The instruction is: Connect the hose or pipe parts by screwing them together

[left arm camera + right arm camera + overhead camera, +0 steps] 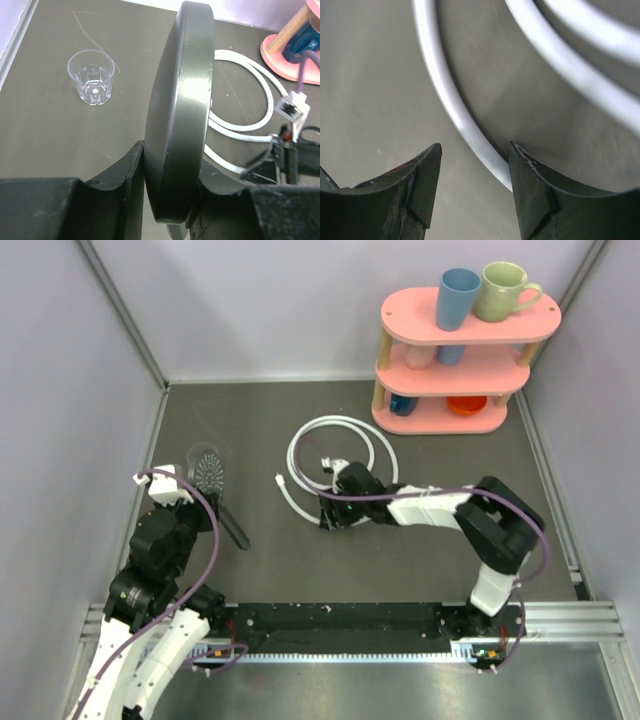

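The dark grey shower head (pixel 208 472) is held up over the left of the mat, its handle (pixel 236 531) pointing toward the near edge. My left gripper (pixel 192 490) is shut on the head's rim; in the left wrist view the round head (pixel 182 100) stands edge-on between the jaws of my left gripper (pixel 172 165). The white hose (pixel 340 452) lies in loops at the middle, one end (pixel 280 480) pointing left. My right gripper (pixel 328 517) is low over a near loop. It (pixel 475 147) is open, and the hose (pixel 447 95) runs between the fingers, close to the right finger (pixel 530 185).
A small clear plastic cup (pixel 92 77) stands on the mat left of the shower head. A pink three-tier shelf (pixel 455 418) with mugs (pixel 458 298) and bowls stands at the back right. Grey walls enclose the mat on three sides.
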You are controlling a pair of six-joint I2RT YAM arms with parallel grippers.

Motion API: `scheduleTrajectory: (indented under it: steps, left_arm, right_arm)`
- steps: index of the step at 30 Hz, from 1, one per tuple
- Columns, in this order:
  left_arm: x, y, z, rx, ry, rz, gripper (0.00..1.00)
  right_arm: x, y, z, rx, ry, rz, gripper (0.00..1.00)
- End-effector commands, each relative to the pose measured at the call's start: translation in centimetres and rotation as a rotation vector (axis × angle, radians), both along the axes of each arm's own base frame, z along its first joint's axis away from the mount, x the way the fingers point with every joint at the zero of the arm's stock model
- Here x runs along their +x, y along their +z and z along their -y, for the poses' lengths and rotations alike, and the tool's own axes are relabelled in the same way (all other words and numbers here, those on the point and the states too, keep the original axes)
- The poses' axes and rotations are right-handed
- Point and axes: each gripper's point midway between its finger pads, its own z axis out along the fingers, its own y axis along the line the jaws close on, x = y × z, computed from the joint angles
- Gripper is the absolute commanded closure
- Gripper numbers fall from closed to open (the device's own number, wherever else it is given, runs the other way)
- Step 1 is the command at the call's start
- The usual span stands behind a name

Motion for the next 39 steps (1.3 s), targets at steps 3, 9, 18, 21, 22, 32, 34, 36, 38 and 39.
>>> scheduleTrajectory:
  steps: [3,9,18,21,22,32,34,36,38,39]
  left_arm:
    - [0.7,1.8,0.3,-0.028,0.0,0.07,1.0]
    - [0.7,1.9,0.3,-0.035,0.0,0.075,1.0]
    - [0.6,2.0,0.0,-0.037,0.013,0.075,1.0]
    - [0.7,1.7,0.2,-0.035,0.007,0.067,1.0]
    - [0.7,1.6,0.2,-0.033,0.006,0.062,1.0]
    - [0.5,1.9,0.0,-0.04,0.016,0.072,1.0]
    - [0.6,1.9,0.0,-0.04,0.017,0.074,1.0]
    - [0.5,1.9,-0.1,-0.042,0.019,0.074,1.0]
    - [0.5,2.0,-0.1,-0.041,0.02,0.076,1.0]
    - [0.5,2.0,-0.1,-0.042,0.022,0.077,1.0]
  right_arm:
    - [-3.4,-0.8,10.3,-0.234,-0.231,0.022,0.44]
    - [-4.2,2.3,11.0,-0.134,-0.26,0.076,0.44]
    - [-3.7,10.0,-1.0,0.321,0.191,0.412,0.39]
    - [-2.4,8.8,-2.3,0.338,0.19,0.502,0.37]
    - [-1.7,9.2,-3.1,0.34,0.195,0.518,0.38]
    - [0.0,4.7,-7.4,0.22,0.202,0.544,0.38]
    - [0.4,4.2,-7.6,0.19,0.184,0.569,0.38]
    - [0.9,3.4,-7.3,0.155,0.156,0.585,0.39]
    - [1.2,3.4,-7.3,0.158,0.135,0.602,0.39]
    - [1.2,3.2,-7.2,0.163,0.135,0.604,0.39]
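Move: Low over the table, the open right fingers are at the hose strand. The fitted hose end they are after lies about 10 cm left, 7 cm ahead and roughly 2 cm lower. The hose coil's middle is some 11 cm ahead and 3 cm right of this hand, and the clear cup 26 cm left, 10 cm ahead. From the left hand, which holds the shower head, that hose end is about 12 cm ahead, 13 cm right and 25 cm down. Sweeping right and back first, the low right hand goes some 11 cm right and 5 cm back, fingers staying open by the hose strand. It then reverses, rising about 5 cm as it comes left, and sinks again forward and left towards the fitted hose end. The wrist tilts about 30 degrees, so the fingers point less steeply down; they stay open just short of the end. The left hand keeps holding the shower head still. ##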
